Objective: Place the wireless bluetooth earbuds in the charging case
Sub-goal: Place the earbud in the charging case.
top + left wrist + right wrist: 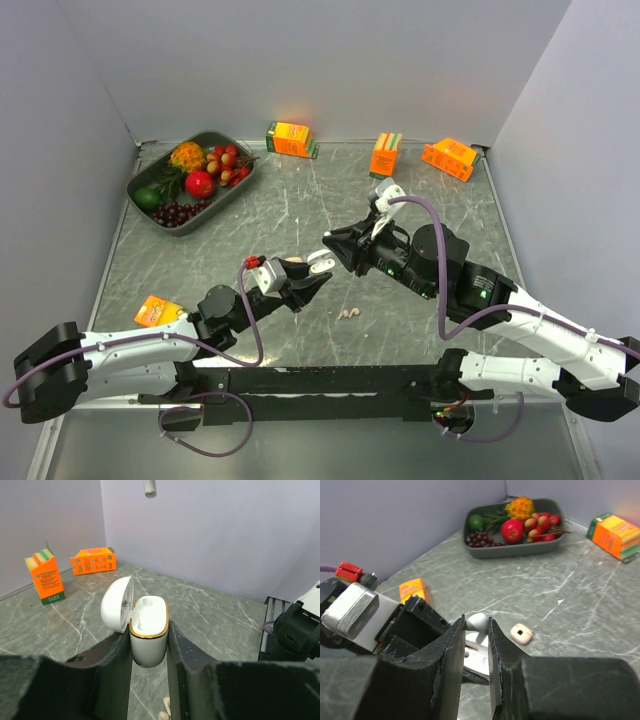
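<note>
My left gripper (148, 646) is shut on the white charging case (148, 630), gold-rimmed, which stands upright between the jaws. Its lid (117, 605) is swung open to the left and both sockets show empty. Seen from above, this gripper (308, 282) holds the case (318, 262) mid-table. My right gripper (477, 622) is shut on a white earbud (479, 622), stem pointing down, just above the case (482, 652). From above, the right gripper (331, 243) sits close beside the case. The stem tip (149, 487) hangs in above the case. Pale-beige stubby earbuds (348, 314) lie on the table; one (521, 633) shows beyond the fingers.
A grey tray (215, 138) of fruit stands at the back left. Orange boxes of sponges lie along the back wall (291, 139), (385, 154), (449, 158), and another one (158, 311) lies beside the left arm. Grey walls enclose the marbled table.
</note>
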You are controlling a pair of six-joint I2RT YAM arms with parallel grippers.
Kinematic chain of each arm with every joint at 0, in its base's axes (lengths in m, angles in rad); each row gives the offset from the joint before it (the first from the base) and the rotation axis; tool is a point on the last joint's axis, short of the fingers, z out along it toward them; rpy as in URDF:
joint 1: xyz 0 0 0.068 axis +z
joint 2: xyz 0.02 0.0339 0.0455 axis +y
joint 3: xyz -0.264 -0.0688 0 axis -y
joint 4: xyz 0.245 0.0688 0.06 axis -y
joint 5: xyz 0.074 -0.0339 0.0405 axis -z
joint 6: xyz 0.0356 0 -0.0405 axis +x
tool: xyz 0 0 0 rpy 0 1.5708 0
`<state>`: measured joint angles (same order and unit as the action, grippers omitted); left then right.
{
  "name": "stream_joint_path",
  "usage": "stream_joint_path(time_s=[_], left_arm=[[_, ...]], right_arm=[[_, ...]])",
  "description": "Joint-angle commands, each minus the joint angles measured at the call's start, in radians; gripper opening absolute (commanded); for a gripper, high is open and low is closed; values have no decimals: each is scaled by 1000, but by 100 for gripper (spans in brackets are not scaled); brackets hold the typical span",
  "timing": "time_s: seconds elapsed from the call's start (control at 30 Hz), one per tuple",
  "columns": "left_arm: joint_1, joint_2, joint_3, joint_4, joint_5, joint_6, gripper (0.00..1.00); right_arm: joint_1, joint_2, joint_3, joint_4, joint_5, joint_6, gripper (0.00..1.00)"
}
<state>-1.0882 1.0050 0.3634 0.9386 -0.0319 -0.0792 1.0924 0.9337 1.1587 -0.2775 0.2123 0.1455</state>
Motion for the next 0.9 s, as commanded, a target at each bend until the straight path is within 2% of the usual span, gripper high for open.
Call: stream_joint_path(time_s=[0.0,0.27,0.43,0.87], left_arm=[[-7,-8,3,86,-22,61,1],[-6,1,45,16,-63,13,1],[-7,10,75,-32,-65,-30,1],[-6,10,106,-52,-69,-119,1]], right_arm=[[1,-15,13,9,-74,29,0],[11,-4,-24,32,-140,34,0],[18,17,-36,35,-128,31,0],[26,33,-99,109,44,43,0]])
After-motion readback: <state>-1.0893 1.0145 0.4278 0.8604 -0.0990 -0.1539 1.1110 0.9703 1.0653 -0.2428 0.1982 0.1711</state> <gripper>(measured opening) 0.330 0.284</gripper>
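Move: The charging case, lid open and still gripped in the left hand, lies about 9 cm below the right hand, 2 cm to its left and 1 cm back. The earbud pinched in the right hand is thus some 9 cm above the left hand, 2 cm right and 1 cm forward. On the table, about 37 cm below the right hand, the square case lies 13 cm ahead and 8 cm left; the loose earbuds lie level with it and 6 cm right. The earbud, stem down in the right fingers, is carried back and left about 2 cm with a slight turn counter-clockwise, then lowered towards the open case, roughly 5 cm in all, while coming forward again and undoing most of that turn. The left hand keeps its grip on the case, easing it about 1 cm forward and, late on, 1 cm up as its fingers tip slightly down. Both grippers hold their opening. ##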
